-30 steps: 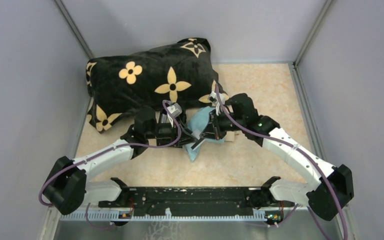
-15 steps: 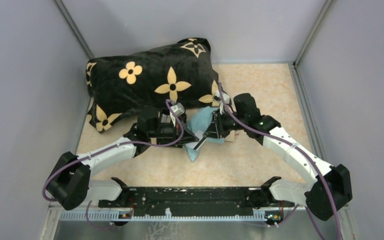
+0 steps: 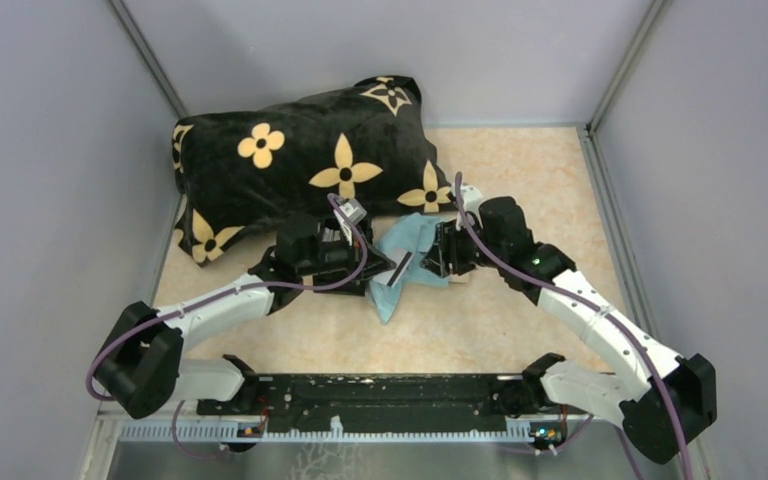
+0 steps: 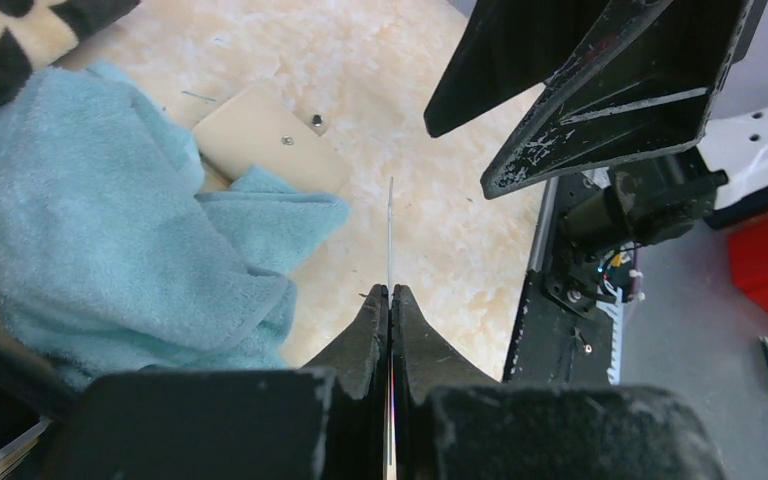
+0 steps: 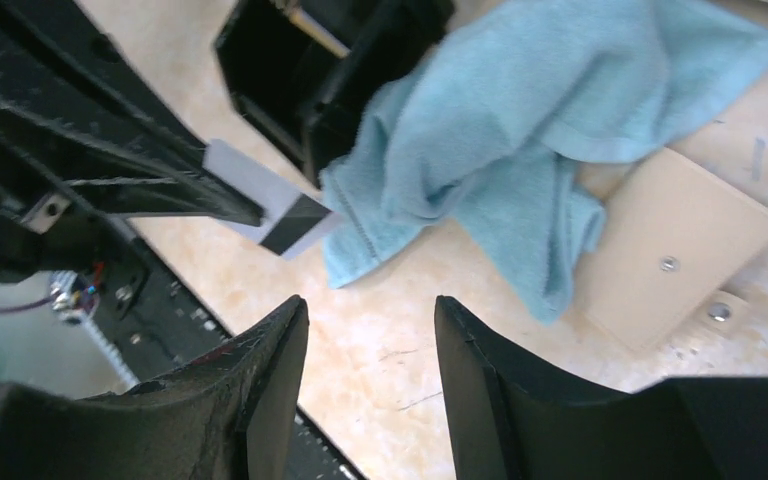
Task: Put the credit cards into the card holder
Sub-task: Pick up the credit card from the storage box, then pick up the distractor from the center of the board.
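My left gripper (image 4: pixel 390 292) is shut on a grey credit card (image 5: pixel 270 205) with a dark stripe; in the left wrist view the card shows edge-on between the pads. From above, the card (image 3: pixel 397 270) sticks out toward my right gripper (image 3: pixel 432 258), which stands open (image 5: pixel 368 305) just right of it, holding nothing. A black boxy card holder (image 5: pixel 280 70) sits just left of the light blue cloth (image 5: pixel 520 130). A pale beige flat rectangle (image 5: pixel 675 245) lies on the table, half under the cloth.
The big black pillow with yellow flowers (image 3: pixel 300 160) lies behind both grippers. Grey walls close in the left, right and back. The black base rail (image 3: pixel 380 395) runs along the near edge.
The left gripper closed on the grey card. The right gripper opened, let the card go and drew back a little to the right.
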`<state>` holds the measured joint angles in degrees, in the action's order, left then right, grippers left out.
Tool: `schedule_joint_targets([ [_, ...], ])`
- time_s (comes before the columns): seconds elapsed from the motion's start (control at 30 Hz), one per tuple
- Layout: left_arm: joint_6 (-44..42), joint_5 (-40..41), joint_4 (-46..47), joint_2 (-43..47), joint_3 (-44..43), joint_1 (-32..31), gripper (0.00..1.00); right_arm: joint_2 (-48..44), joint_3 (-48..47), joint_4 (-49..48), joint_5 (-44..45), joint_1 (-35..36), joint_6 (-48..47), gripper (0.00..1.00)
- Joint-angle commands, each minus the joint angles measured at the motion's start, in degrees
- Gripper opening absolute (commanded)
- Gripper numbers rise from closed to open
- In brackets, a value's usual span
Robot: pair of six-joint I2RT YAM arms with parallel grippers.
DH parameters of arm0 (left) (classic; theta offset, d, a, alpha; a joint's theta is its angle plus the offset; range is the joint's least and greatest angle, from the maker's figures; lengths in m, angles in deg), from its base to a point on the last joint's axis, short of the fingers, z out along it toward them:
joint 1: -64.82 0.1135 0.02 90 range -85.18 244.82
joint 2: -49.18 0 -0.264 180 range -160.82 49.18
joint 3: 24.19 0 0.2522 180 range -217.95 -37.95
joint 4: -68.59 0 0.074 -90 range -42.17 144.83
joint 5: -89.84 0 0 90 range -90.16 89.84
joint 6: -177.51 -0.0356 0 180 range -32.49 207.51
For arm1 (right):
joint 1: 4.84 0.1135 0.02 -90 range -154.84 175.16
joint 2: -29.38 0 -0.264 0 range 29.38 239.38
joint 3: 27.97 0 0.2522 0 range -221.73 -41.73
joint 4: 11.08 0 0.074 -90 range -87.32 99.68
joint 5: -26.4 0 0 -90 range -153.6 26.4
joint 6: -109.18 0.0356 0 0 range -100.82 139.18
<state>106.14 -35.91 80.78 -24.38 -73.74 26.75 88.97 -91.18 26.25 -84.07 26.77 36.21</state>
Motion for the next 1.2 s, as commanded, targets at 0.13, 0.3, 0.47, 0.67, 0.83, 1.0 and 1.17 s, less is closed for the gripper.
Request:
schedule_joint_targets([
  [0.13, 1.11, 12.09, -0.95, -0.87, -1.58, -2.67, 0.0, -1.33, 3.98, -3.12, 13.16, -0.59, 1.94, 0.63],
  [0.3, 2.35, 20.91, -3.07, 3.15, -0.71, -3.72, 0.0, 5.07, 2.15, -6.02, 11.42, -0.59, 1.53, 0.8],
  [0.47, 4.0, 27.95, -5.4, 7.48, 0.74, -4.35, 0.0, 13.02, -1.78, -8.45, 11.59, 0.13, 1.47, 0.99],
  [0.67, 4.4, 32.81, -9.18, 10.36, 1.03, -5.39, 0.0, 22.51, -8.63, -8.34, 15.35, 4.84, 0.43, 0.99],
  [0.83, 4.99, 35.63, -10.6, 12.14, 1.31, -5.83, 0.0, 26.4, -10.58, -9.8, 18.88, 6.18, 0.78, 0.99],
  [1.0, 4.99, 38.36, -10.98, 13.8, 1.49, -6.04, 0.0, 23.54, -7.59, -16.37, 25.63, 6.63, -0.91, 0.99],
  [1.17, 4.47, 42.55, -11.2, 14.3, 1.34, -6.14, 0.0, 21.48, -3.83, -30.69, 47.38, 8.84, -7.85, 0.99],
])
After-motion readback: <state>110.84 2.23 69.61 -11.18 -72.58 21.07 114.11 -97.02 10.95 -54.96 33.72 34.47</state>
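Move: The left hand holds the credit card; the black storage box lies some 10 cm to its left, 4 cm ahead and 15 cm below, the blue towel about 5 cm right and 4 cm ahead. From the right hand the towel lies roughly 5 cm left, 4 cm ahead and 15 cm below; the beige card holder, partly under the towel, is about 7 cm right and 1 cm ahead. Right hand opens wide, reaching about 10 cm forward and down over the towel; left carries the card boxward. ##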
